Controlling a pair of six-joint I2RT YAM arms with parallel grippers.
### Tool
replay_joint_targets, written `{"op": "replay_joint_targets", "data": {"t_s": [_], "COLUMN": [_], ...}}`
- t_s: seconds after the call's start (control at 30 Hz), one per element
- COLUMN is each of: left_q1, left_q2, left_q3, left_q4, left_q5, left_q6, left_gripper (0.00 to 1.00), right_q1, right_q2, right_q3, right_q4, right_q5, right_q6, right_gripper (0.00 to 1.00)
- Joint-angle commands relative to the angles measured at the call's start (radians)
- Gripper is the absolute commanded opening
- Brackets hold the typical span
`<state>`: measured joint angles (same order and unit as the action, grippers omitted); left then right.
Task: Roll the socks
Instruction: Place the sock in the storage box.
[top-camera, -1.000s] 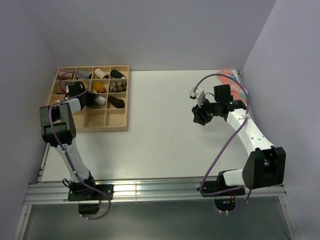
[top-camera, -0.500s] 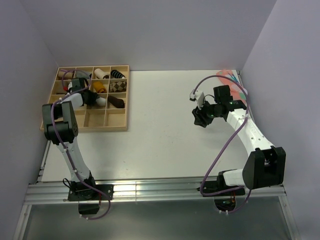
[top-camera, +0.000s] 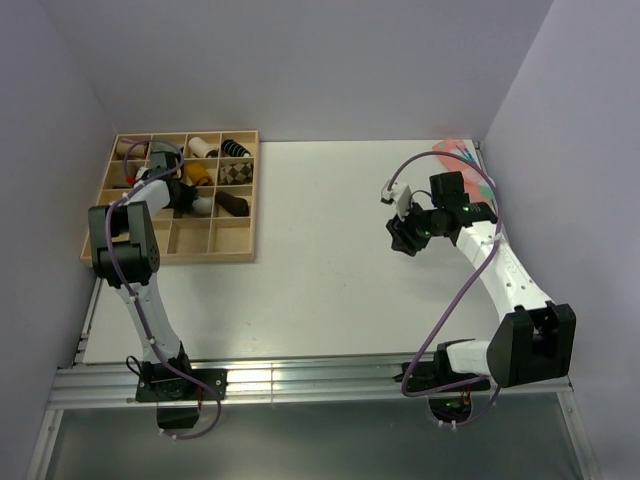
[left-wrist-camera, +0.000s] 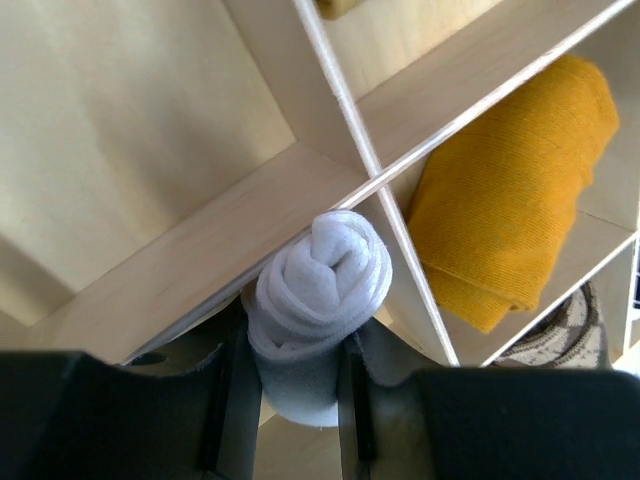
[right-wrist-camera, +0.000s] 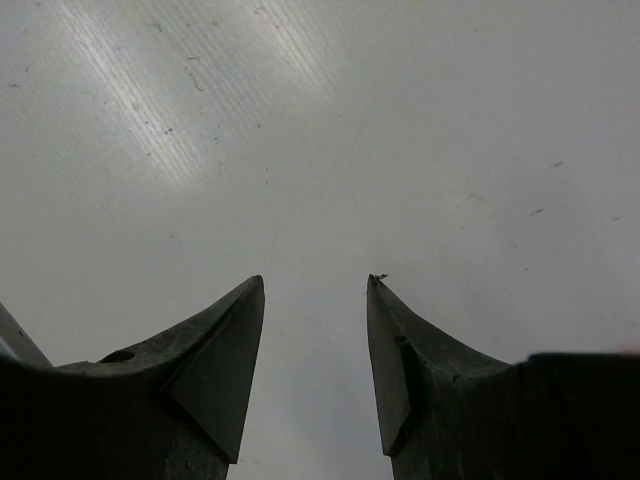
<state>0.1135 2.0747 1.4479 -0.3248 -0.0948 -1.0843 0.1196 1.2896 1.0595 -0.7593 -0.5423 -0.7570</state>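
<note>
The socks (left-wrist-camera: 320, 285) are a small white roll, clamped between my left gripper's (left-wrist-camera: 295, 350) fingers. The roll's coiled end points down at a divider crossing of the wooden tray (left-wrist-camera: 210, 240). From above, the left gripper (top-camera: 185, 197) hangs over the tray's middle row, the white socks (top-camera: 203, 203) sticking out to its right. My right gripper (top-camera: 403, 238) hovers over the bare table on the right side. In the right wrist view, the right gripper (right-wrist-camera: 315, 285) is open with only the table surface between its fingertips.
The compartmented wooden tray (top-camera: 215, 255) sits at the back left and holds a mustard roll (left-wrist-camera: 510, 200), a checkered roll (left-wrist-camera: 560, 335), a brown roll (top-camera: 232, 206) and others. A coral-pink cloth (top-camera: 455, 152) lies at the back right corner.
My left wrist has moved a little toward the back of the tray, still carrying the white roll. The right arm has shifted slightly toward the front.
</note>
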Motion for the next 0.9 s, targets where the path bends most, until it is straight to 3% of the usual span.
{"op": "replay_joint_targets", "data": {"t_s": [0.0,0.27,0.7,0.73,0.87], "left_q1": [0.003,-0.005,-0.018,-0.021,-0.023], "left_q2": [0.016,-0.004,-0.067,-0.071,-0.082], "left_q3": [0.008,0.029,0.052,0.054,0.077], "left_q4": [-0.235,-0.269,-0.252,-0.252,-0.256], "left_q5": [-0.121,-0.172,-0.166,-0.171,-0.169], "left_q6": [-0.002,-0.009,0.027,0.027,0.027], "left_gripper": [0.29,0.42,0.53,0.63,0.65], "right_q1": [-0.006,-0.006,-0.006,-0.006,-0.006], "right_q2": [-0.038,-0.049,-0.055,-0.052,-0.047], "right_q3": [0.002,0.002,0.008,0.01,0.008], "right_q4": [-0.02,-0.035,-0.044,-0.044,-0.038], "right_q5": [0.004,0.013,0.024,0.024,0.024], "right_q6": [-0.015,-0.021,-0.03,-0.03,-0.03], "right_gripper": [0.53,0.53,0.53,0.53,0.53]}}
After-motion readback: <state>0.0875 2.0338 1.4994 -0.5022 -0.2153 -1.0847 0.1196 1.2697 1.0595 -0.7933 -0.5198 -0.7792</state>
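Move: The left hand, fingers about a third open, still pinches the pale sock. The middle of its compartment lies some 2 cm back and 1 cm right of that hand, about 1 cm lower. The mustard sock is roughly 8 cm ahead and 2 cm right, the black sock 2 cm back and 11 cm right, both at about that depth. From the right hand the compartment is some 52 cm left, 20 cm farther out and 13 cm below. Ease the left gripper back about 1.5 cm, away from the mustard sock's side, tilting the fingers a few degrees steeper. Open the fingers from a third to roughly two thirds to let go of the pale sock, hold place while they spread, then start up out of the compartment by some 1.5 cm, easing slightly farther back. ##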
